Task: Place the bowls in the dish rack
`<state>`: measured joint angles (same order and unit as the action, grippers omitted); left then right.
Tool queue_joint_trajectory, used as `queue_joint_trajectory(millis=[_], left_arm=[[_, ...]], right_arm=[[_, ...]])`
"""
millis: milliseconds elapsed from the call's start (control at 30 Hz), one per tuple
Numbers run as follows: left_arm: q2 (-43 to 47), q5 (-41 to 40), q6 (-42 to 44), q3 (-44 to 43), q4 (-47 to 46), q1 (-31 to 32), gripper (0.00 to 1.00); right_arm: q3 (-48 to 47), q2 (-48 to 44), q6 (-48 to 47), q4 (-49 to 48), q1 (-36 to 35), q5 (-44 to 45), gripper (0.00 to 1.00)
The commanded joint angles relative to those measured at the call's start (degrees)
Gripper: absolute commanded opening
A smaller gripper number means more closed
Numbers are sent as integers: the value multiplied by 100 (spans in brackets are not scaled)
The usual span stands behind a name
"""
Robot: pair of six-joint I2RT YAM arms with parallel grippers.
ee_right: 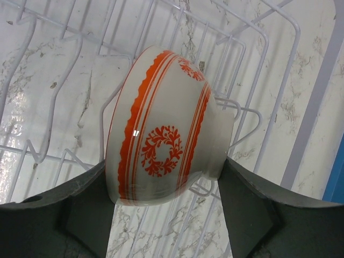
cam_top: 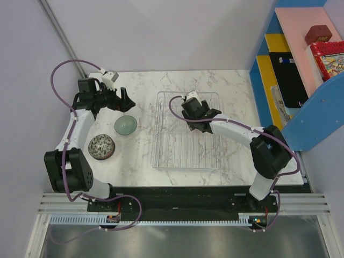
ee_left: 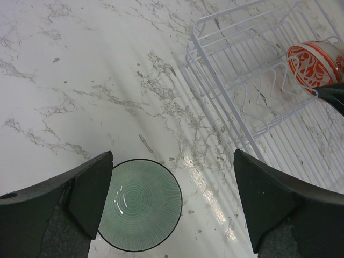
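My right gripper (cam_top: 199,115) (ee_right: 164,169) is shut on the orange-red-and-white patterned bowl (ee_right: 161,129), held on its side among the tines at the far end of the white wire dish rack (cam_top: 157,134) (ee_right: 315,97). The bowl also shows in the left wrist view (ee_left: 312,63), inside the rack (ee_left: 220,97). My left gripper (cam_top: 122,99) (ee_left: 172,161) is open and empty, hovering just beyond the pale green bowl (cam_top: 126,126) (ee_left: 141,204), which sits upright on the table left of the rack. A speckled grey-brown bowl (cam_top: 101,147) sits upright nearer the left arm's base.
The marble tabletop (cam_top: 140,86) ends at grey walls behind and on the left. A blue, yellow and pink shelf unit (cam_top: 301,80) with boxes stands at the right edge, close to the rack.
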<state>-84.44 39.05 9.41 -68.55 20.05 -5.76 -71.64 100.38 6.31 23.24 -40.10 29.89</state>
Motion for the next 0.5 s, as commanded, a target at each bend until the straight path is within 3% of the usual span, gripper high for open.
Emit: queue_joint_trajectory(millis=[0, 33, 67, 167, 467], left_arm=[[191, -38, 254, 9, -81, -39, 100], [200, -29, 246, 17, -81, -39, 100], [200, -37, 254, 9, -81, -31, 100], [192, -64, 272, 18, -81, -39, 100], [7, -538, 421, -35, -81, -31, 100]], right_arm=[[-307, 17, -165, -75, -16, -291, 61], [-324, 17, -173, -66, -16, -247, 65], [-342, 8, -174, -40, -16, -186, 78], [-421, -9, -252, 4, -16, -62, 91], [-641, -220, -463, 180, -33, 87, 97]])
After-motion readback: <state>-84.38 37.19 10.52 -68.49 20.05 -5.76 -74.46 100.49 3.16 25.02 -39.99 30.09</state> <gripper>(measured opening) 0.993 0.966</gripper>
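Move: The orange bowl is already in the dish rack between the right gripper's fingers, its middle about 3 cm ahead of that hand and 2 cm below, with its open side to the left and its foot to the right. The rack's middle lies some 5 cm back, 4 cm to the left and 7 cm down; the green bowl stands about 29 cm left, 3 cm back. From the left hand the orange bowl is roughly 27 cm to the right, level ahead, 13 cm lower. Let go of the orange bowl: hold the right gripper in place, spread its fingers from about three-quarters to fully open so the right finger comes off the bowl's foot, and ease the hand up about 1.5 cm as they part, barely turning the wrist. ##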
